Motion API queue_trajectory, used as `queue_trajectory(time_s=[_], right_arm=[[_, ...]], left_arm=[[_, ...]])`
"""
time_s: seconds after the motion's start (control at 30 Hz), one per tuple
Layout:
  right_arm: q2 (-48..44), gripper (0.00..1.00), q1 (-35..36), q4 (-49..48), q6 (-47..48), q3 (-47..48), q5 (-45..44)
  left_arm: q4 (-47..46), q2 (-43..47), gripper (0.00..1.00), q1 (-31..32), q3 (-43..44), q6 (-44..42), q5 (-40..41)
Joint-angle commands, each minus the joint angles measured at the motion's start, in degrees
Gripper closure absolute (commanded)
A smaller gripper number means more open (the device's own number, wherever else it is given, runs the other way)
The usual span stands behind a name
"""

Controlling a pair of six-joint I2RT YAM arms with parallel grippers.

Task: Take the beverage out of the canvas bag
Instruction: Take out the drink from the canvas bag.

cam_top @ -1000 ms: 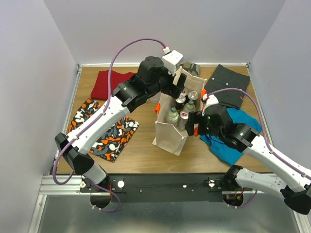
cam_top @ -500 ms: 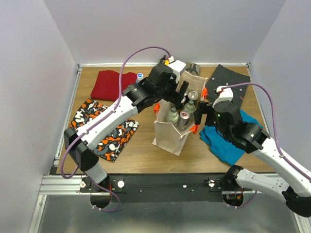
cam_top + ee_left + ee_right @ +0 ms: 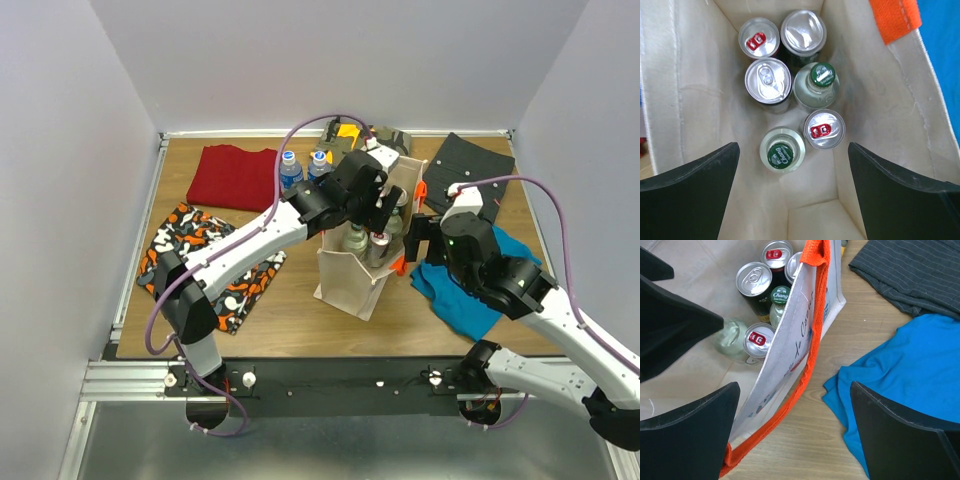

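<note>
The beige canvas bag (image 3: 348,272) stands upright mid-table with its mouth wide. Inside stand several beverages: silver-topped cans (image 3: 768,80) and two green-capped glass bottles (image 3: 782,154). My left gripper (image 3: 385,205) hangs open over the bag's mouth, looking down at a slant; in the left wrist view the gripper (image 3: 792,195) has its fingers wide apart over the bare bag floor, just short of the nearest bottle and a red-tabbed can (image 3: 824,129). My right gripper (image 3: 795,435) is open astride the bag's right wall and orange handle (image 3: 812,335), touching nothing.
A blue cloth (image 3: 470,292) lies right of the bag and a dark striped cloth (image 3: 472,168) behind it. A red cloth (image 3: 235,175) and a patterned cloth (image 3: 215,265) lie to the left. Two blue-capped water bottles (image 3: 292,170) stand left of the bag's back part.
My left arm has come lower over the bag's mouth, uncovering the two water bottles. My right gripper has risen and moved slightly to the right.
</note>
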State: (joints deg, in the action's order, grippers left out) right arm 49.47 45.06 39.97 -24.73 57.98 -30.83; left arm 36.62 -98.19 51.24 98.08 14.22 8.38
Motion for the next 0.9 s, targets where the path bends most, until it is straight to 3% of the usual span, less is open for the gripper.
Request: queue_trajectory(time_s=[0.0, 0.57, 0.87], right_arm=[[1.8, 0.00, 0.5, 2.1, 0.1, 1.5, -1.9], [1.3, 0.00, 0.5, 4.2, -6.6, 0.6, -3.1], [7.0, 0.00, 0.4, 6.5, -10.2, 2.3, -5.6]], left_arm=[[0.3, 0.3, 0.01, 0.9, -2.6, 2.0, 3.0], [-3.1, 5.2, 0.01, 3.1, -12.9, 4.4, 5.1], [-5.7, 7.0, 0.01, 4.9, -16.8, 3.6, 7.3]])
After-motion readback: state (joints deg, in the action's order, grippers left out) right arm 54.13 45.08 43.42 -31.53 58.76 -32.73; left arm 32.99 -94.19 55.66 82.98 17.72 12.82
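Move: The nearer green-capped bottle in the bag stands almost under my left hand, about 2 cm to its left, 1 cm back and some 18 cm below. Its near can is about 6 cm to the right of it. The black can is some 7 cm ahead and 2 cm right of my hand, the far green-capped bottle about 4 cm ahead and 7 cm right, all similarly low. From my right hand, the nearer bottle is about 11 cm left and 4 cm ahead. I sink my open left hand about 6.5 cm into the canvas bag and draw it some 4 cm back, towards the nearer green-capped bottle and the can beside it; the sinking pauses halfway while the backward drift goes on. The fingers stay wide, still above the drinks. My right hand, also open, eases about 2 cm down by the bag's right rim. ##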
